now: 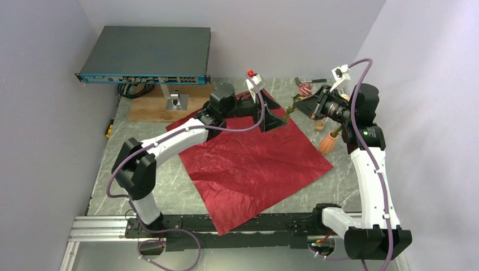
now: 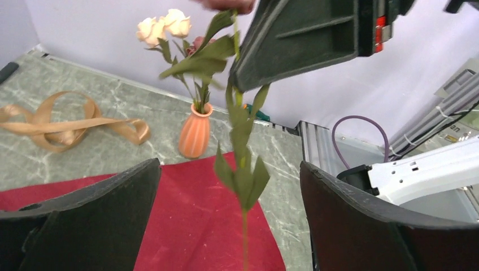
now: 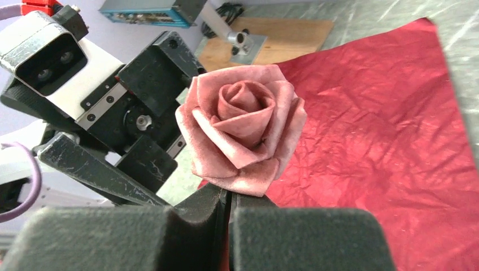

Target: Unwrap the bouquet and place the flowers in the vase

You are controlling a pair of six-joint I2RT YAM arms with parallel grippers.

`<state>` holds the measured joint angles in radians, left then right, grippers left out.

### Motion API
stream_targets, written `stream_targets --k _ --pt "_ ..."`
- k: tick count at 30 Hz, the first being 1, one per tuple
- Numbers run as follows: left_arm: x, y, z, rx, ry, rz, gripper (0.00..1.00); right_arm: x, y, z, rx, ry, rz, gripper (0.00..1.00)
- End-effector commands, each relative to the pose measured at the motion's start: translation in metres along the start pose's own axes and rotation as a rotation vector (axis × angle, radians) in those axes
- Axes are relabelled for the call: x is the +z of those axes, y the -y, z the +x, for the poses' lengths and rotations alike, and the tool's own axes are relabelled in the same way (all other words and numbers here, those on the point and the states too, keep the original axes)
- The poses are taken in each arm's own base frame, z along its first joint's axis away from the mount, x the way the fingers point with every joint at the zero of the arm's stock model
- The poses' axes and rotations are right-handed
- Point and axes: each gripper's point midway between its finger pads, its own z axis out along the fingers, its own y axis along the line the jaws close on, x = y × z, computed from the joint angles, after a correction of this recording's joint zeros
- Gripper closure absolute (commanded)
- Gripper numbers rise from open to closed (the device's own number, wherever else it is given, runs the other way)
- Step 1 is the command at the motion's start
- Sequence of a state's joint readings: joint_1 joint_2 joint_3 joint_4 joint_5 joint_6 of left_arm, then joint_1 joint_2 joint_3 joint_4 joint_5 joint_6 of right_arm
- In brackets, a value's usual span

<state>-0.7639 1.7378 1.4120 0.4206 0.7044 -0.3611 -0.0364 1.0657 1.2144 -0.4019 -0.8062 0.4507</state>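
Observation:
The bouquet's dark red wrapping paper lies spread flat on the table with no flowers on it. My right gripper is shut on the stem just under a pink rose, holding it upright above the paper's far corner. Its leafy green stem hangs between the wide-open fingers of my left gripper, which do not touch it. In the top view the left gripper sits just left of the right gripper. The orange vase stands upright beyond the paper and holds cream roses.
A loose tan ribbon lies coiled on the marble table left of the vase. A flat grey network box stands on a wooden board at the back left. Walls close in the table at the back and right.

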Motion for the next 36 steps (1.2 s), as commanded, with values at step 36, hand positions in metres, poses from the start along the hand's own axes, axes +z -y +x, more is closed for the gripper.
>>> stream_targets --k 36 --pt "-0.047 -0.041 0.0 0.064 -0.034 -0.247 0.01 -0.088 0.161 -0.047 -0.626 0.068 0.857 1.0"
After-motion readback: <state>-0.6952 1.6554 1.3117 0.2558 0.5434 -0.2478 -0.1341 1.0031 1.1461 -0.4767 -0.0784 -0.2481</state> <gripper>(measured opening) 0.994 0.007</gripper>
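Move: The right hand, holding the pink rose, has the vase about 17 cm to its right, 3 cm farther out and some 30 cm below. The rose heads already in the vase reach up to about 10 cm ahead, 20 cm right and 8 cm below the hand; the ribbon lies about 26 cm ahead, 14 cm right, 35 cm down. From the left hand the vase is roughly 26 cm right, 4 cm ahead and 28 cm below. Still pinching the rose's stem just under the head, the right hand carries it some 17 cm right towards the vase, easing a little forward and sinking late, while the wrist rolls left side down and swings clockwise until the fingers point ahead, tipped slightly down. The left hand, already open around the stem, backs off left and forward and sinks about 4 cm, fingers staying wide. ##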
